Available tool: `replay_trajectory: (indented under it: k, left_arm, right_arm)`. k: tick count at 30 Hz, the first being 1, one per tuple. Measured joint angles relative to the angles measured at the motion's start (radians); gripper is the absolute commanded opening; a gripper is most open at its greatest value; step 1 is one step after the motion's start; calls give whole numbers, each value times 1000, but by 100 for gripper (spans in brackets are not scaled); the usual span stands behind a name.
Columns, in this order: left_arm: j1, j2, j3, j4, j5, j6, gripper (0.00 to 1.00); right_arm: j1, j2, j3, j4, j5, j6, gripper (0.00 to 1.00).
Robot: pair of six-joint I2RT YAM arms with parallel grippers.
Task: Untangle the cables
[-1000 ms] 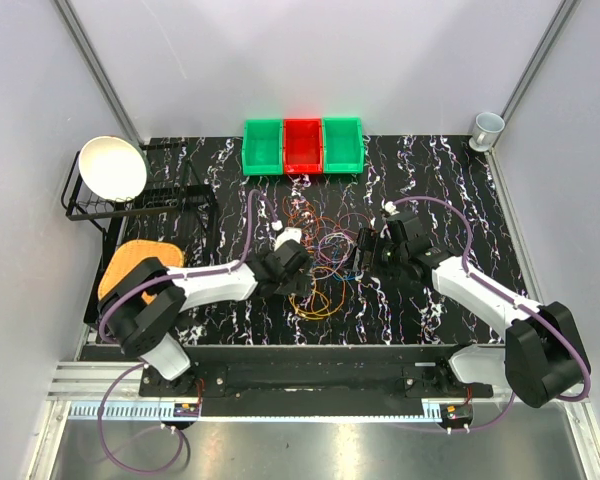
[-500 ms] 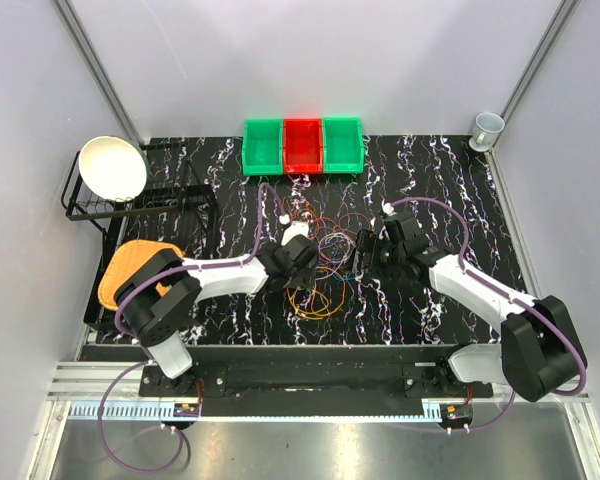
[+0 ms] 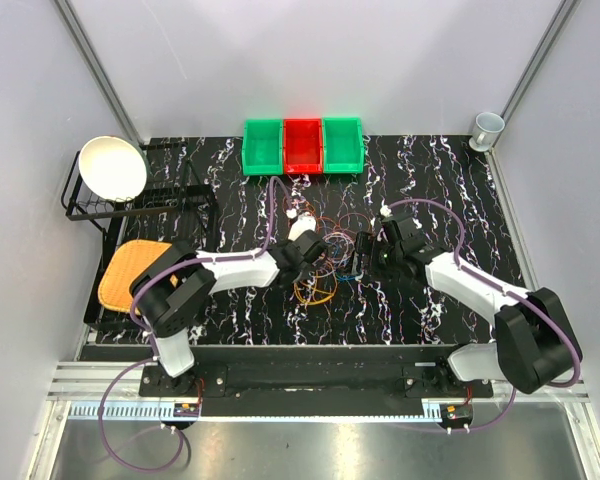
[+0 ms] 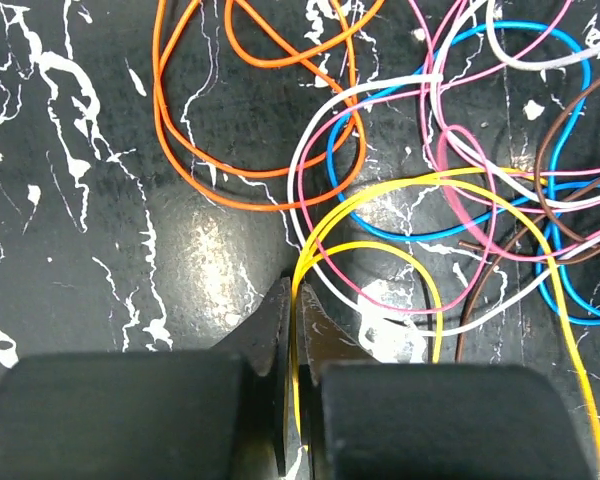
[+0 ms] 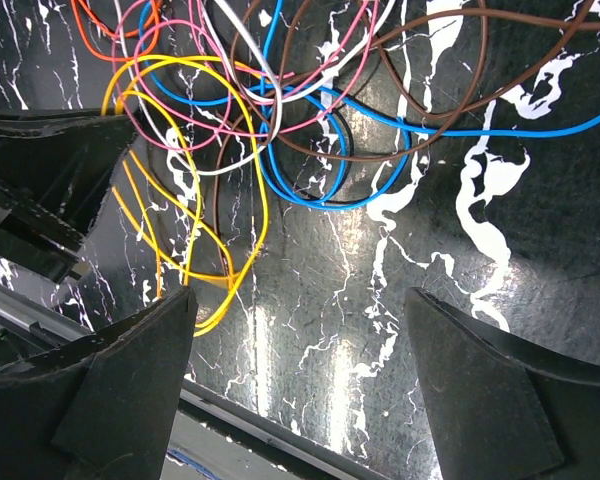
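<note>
The cables (image 3: 332, 242) lie in a loose tangle on the black marbled table (image 3: 430, 180), between my two grippers. My left gripper (image 3: 311, 256) sits at the tangle's left edge. In the left wrist view the left gripper (image 4: 295, 287) is shut on a yellow cable (image 4: 436, 330), which runs between the jaws. Orange loops (image 4: 159, 110) lie just ahead, with white, pink, blue and brown strands to the right. My right gripper (image 3: 364, 256) hovers at the tangle's right edge. Seen from the right wrist, this gripper (image 5: 298, 292) is open over bare table. Yellow loops (image 5: 264, 200) and a blue cable (image 5: 480, 132) lie ahead of it.
Two green bins (image 3: 263, 146) (image 3: 342, 144) flank a red bin (image 3: 302, 145) at the table's back. A white bowl (image 3: 113, 167) sits on a black wire rack (image 3: 140, 205) at the left, with an orange pad (image 3: 130, 270) below it. A cup (image 3: 487, 128) stands at the back right corner.
My left gripper has moved right and forward into the tangle and shut on the yellow cable. The yellow loops shifted slightly. The right gripper has barely moved and stays open.
</note>
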Motion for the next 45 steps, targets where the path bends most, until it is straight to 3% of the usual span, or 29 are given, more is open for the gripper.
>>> replay_trajectory:
  k: [8,14,27,35,45]
  left_arm:
    - [0,-81,5,-93,7,58,0]
    - [0,-223,119,-254,51,153,0]
    - [1,-467,298,-559,157,285,0]
    - [1,-541,302,-641,333,383,0]
    - [1,-591,235,-604,494,442,0]
  right_arm:
    - [0,-12,14,-16,-2,-22,91]
    - [0,-103,94,-43,-34,-61,93]
    - [0,-325,182,23,-308,-111,99]
    - [54,-262,200,83,-474,-116,99]
    - [156,-148,217,105,-467,-132,92]
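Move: The left gripper is already shut on the forward-left side of the yellow cable just above the table; the coil's middle lies about 5 cm to its right and 2 cm back. From there the white-pink coils are some 8 cm right and 7 cm ahead, the blue coil 12 cm right and 1 cm ahead. From the open right gripper, the yellow coil lies roughly 10 cm left, 2 cm ahead and 6 cm down, the blue coil 5 cm ahead and 2 cm left. Keep the left gripper pinched on the yellow cable and lift it about 20 cm off the tangle, then draw it back some 10 cm while turning it clockwise. Bring the right gripper up with it, nearly as high, then left about 10 cm and somewhat back towards the held cable, swinging counter-clockwise and tilting its fingers up towards level, jaws kept wide open. ##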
